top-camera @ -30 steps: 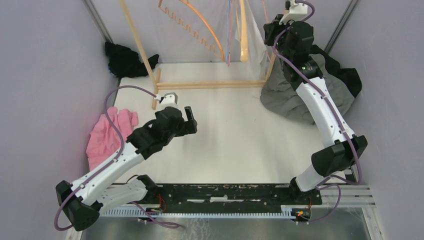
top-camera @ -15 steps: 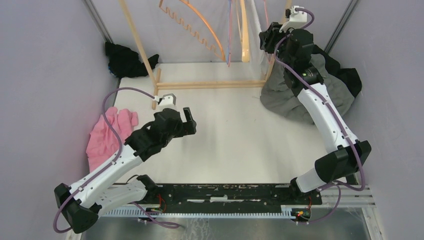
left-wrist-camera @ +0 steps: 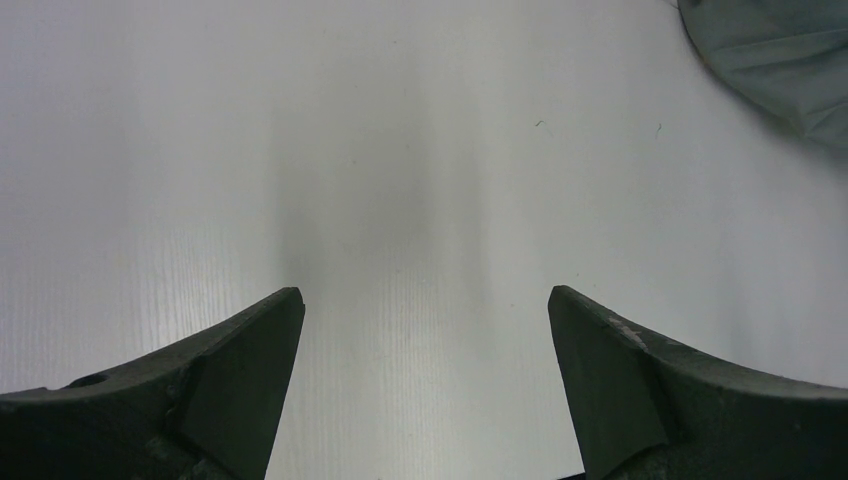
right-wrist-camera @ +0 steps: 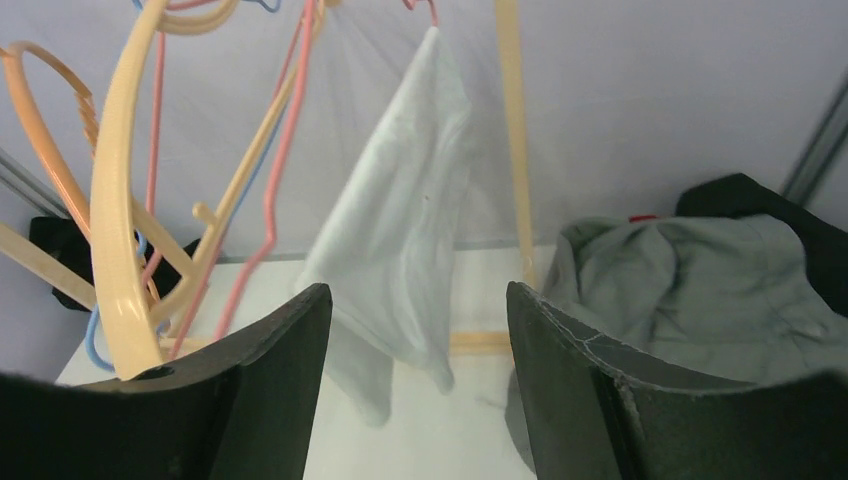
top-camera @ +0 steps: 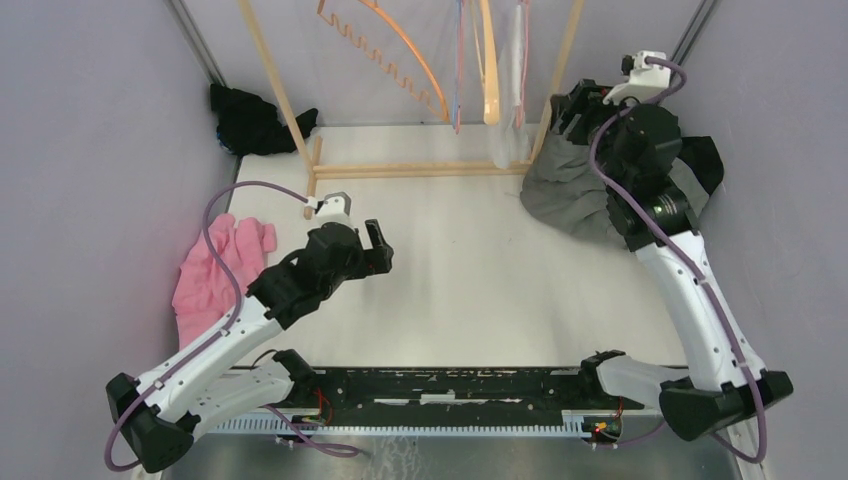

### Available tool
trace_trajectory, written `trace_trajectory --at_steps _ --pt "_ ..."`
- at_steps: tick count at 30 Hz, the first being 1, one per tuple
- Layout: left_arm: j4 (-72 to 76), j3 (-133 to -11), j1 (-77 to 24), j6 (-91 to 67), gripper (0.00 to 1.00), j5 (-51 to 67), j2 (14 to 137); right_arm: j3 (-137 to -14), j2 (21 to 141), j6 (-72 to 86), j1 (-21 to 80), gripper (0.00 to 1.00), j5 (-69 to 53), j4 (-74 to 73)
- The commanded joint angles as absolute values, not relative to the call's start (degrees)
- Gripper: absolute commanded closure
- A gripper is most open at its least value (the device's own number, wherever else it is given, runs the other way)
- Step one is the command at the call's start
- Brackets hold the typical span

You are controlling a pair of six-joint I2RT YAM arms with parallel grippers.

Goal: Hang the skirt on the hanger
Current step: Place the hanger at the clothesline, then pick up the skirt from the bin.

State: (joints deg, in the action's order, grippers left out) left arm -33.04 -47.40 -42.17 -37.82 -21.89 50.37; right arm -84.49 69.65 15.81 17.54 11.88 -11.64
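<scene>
A pale white skirt [top-camera: 509, 95] hangs from the pink hook of a hanger [right-wrist-camera: 431, 12] at the right end of the wooden rack. In the right wrist view the skirt [right-wrist-camera: 400, 220] dangles free, beyond the fingers. My right gripper [top-camera: 577, 101] is open and holds nothing. It sits to the right of the rack's post, apart from the skirt, and its jaws [right-wrist-camera: 417, 292] frame the cloth from a distance. My left gripper [top-camera: 376, 246] is wide open low over the bare table, with only the white surface between its fingers [left-wrist-camera: 425, 295].
A grey garment pile [top-camera: 585, 190] lies at the back right under my right arm, partly on dark cloth. A black garment [top-camera: 250, 120] sits at the back left and a pink cloth [top-camera: 215, 265] at the left edge. The rack's base bar [top-camera: 420, 168] crosses the back; orange [top-camera: 400, 50] and cream [top-camera: 488, 70] hangers hang there.
My right gripper has opened and drawn back to the right, away from the rack. The skirt stays hanging on its own. The left arm has hardly moved.
</scene>
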Motion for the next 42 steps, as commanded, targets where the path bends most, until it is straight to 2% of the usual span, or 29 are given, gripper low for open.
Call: trace_trajectory --at_steps 1,7,12,16,22,31,42 --pt "-28.4 -46.7 -41.9 -36.4 0.01 -19.6 50.0 -80.9 64.2 17.5 17.2 0.3 16.5 -21.0" --pt "-24.3 -45.2 -42.0 -34.5 0.01 -16.6 52.2 -75.0 60.5 19.6 16.7 0.3 18.7 -30.2" --pt "-19.1 -43.2 -42.0 -35.1 0.01 -12.6 54.7 -72.7 62.8 19.5 12.8 0.3 19.6 -32.8" --pt "-16.7 -42.1 -42.0 -35.6 0.01 -11.1 58.7 -70.1 66.3 22.8 6.1 0.3 13.4 -29.9" --pt "-13.4 -40.3 -42.1 -36.4 0.01 -9.3 60.2 -69.9 75.8 33.1 -9.5 0.31 2.9 -21.1" --pt "-10.5 -37.5 -42.3 -37.1 0.01 -8.9 61.2 -79.4 94.8 41.9 -12.6 0.34 2.6 -12.7" --pt "-9.6 -37.6 -42.3 -36.2 0.01 -8.3 64.5 -102.4 116.3 42.6 -11.6 0.34 2.4 -16.4"
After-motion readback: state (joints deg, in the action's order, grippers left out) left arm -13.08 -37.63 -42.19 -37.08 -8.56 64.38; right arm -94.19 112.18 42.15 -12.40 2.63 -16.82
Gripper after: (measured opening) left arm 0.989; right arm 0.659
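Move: The grey cloth heap lies about 20 cm to the right of the right hand, some 10 cm ahead and about 41 cm below. The released white skirt hangs roughly 15 cm ahead, 5 cm left and 15 cm below this hand; the clothesline's right post stands some 14 cm ahead, about level sideways. The black cloth is some 18 cm ahead, 36 cm right and 42 cm below. From the left hand, the grey heap is roughly 60 cm right, 25 cm ahead and 16 cm below. Empty and still open, the right hand backs about 5 cm farther away from the hung skirt, then drops nearly 30 cm while swinging some 20 cm right, and finally reaches about 20 cm forward over the grey cloth, tipping down about 35 degrees, turning clockwise and rolling its left side up. The left hand, also open and empty, sinks about 8 cm and drifts 6 cm right above the bare table. ##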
